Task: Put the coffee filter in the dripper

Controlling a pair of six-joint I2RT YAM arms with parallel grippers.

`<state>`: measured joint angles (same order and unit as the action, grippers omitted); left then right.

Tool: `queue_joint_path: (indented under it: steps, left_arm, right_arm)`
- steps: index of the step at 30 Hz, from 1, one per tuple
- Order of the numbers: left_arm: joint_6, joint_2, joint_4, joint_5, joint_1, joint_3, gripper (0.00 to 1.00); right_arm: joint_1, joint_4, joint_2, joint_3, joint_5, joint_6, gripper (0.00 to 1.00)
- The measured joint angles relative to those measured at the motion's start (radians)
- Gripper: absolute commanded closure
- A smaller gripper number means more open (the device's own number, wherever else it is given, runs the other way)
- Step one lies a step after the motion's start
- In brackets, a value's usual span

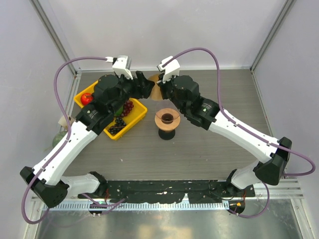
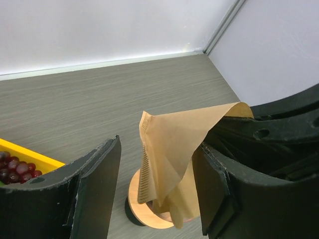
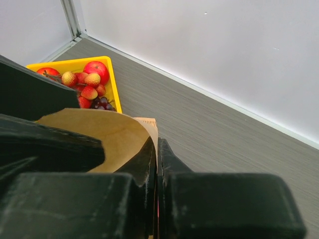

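Note:
The coffee filter (image 1: 156,92) is a tan paper cone hanging in the air behind the dripper (image 1: 167,122). My right gripper (image 3: 157,149) is shut on the coffee filter (image 3: 99,135), pinching one edge of it. My left gripper (image 2: 157,194) is open, its fingers (image 2: 94,191) standing on either side of the hanging filter (image 2: 174,147) without clamping it. Below the paper's tip shows the dripper's light-wood ring (image 2: 142,206). In the top view the dripper stands upright on its black base at mid-table, with both grippers (image 1: 147,85) (image 1: 162,89) meeting just behind it.
A yellow tray (image 1: 141,119) with an apple (image 1: 87,98), grapes (image 1: 127,108) and other fruit sits left of the dripper, under my left arm. Its rim (image 3: 115,92) also shows in the right wrist view. White enclosure walls bound the table at the back and sides.

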<state>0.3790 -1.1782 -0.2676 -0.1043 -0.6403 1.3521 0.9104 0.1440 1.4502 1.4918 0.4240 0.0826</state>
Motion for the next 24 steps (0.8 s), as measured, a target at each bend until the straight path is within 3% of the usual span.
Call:
queue_joint_path:
  steps: [6, 10, 20, 24]
  left_arm:
    - [0.03, -0.065, 0.0, 0.001, 0.0, 0.024, 0.35]
    - [0.037, -0.09, 0.0, 0.003, 0.0, 0.024, 0.43]
    - [0.042, -0.097, 0.017, 0.061, 0.0, 0.024, 0.89]
    - [0.04, -0.097, 0.021, 0.08, 0.0, 0.024, 1.0]
  right_arm:
    - [0.0, 0.0, 0.01, 0.009, 0.002, -0.019, 0.95]
    - [0.003, 0.0, 0.01, 0.009, 0.0, -0.034, 0.95]
    - [0.005, 0.005, 0.01, 0.008, -0.013, -0.059, 0.95]
    - [0.005, 0.009, 0.01, 0.008, -0.024, -0.066, 0.95]
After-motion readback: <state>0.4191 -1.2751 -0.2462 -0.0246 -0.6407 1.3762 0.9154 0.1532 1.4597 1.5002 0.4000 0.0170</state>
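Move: The coffee filter is held in the right fingers; its middle is roughly 2 cm ahead, 3 cm right and 3 cm below the left hand, with its free edge showing between the open left fingers. From the right hand it lies level ahead, about 2 cm left and 2 cm below. The dripper on its stand is about 3 cm back, 7 cm right and 16 cm below the left hand; the fruit tray's middle is some 13 cm ahead, 22 cm left and 28 cm below it. Forward, right and down onto the filter goes the left hand, about 3.5 cm in all, tipping slightly down; then its wide-open fingers close almost shut and pinch the filter's free edge, while the hand slides a last centimetre right and eases slightly back and up. The right hand keeps its pinch nearly in place. ##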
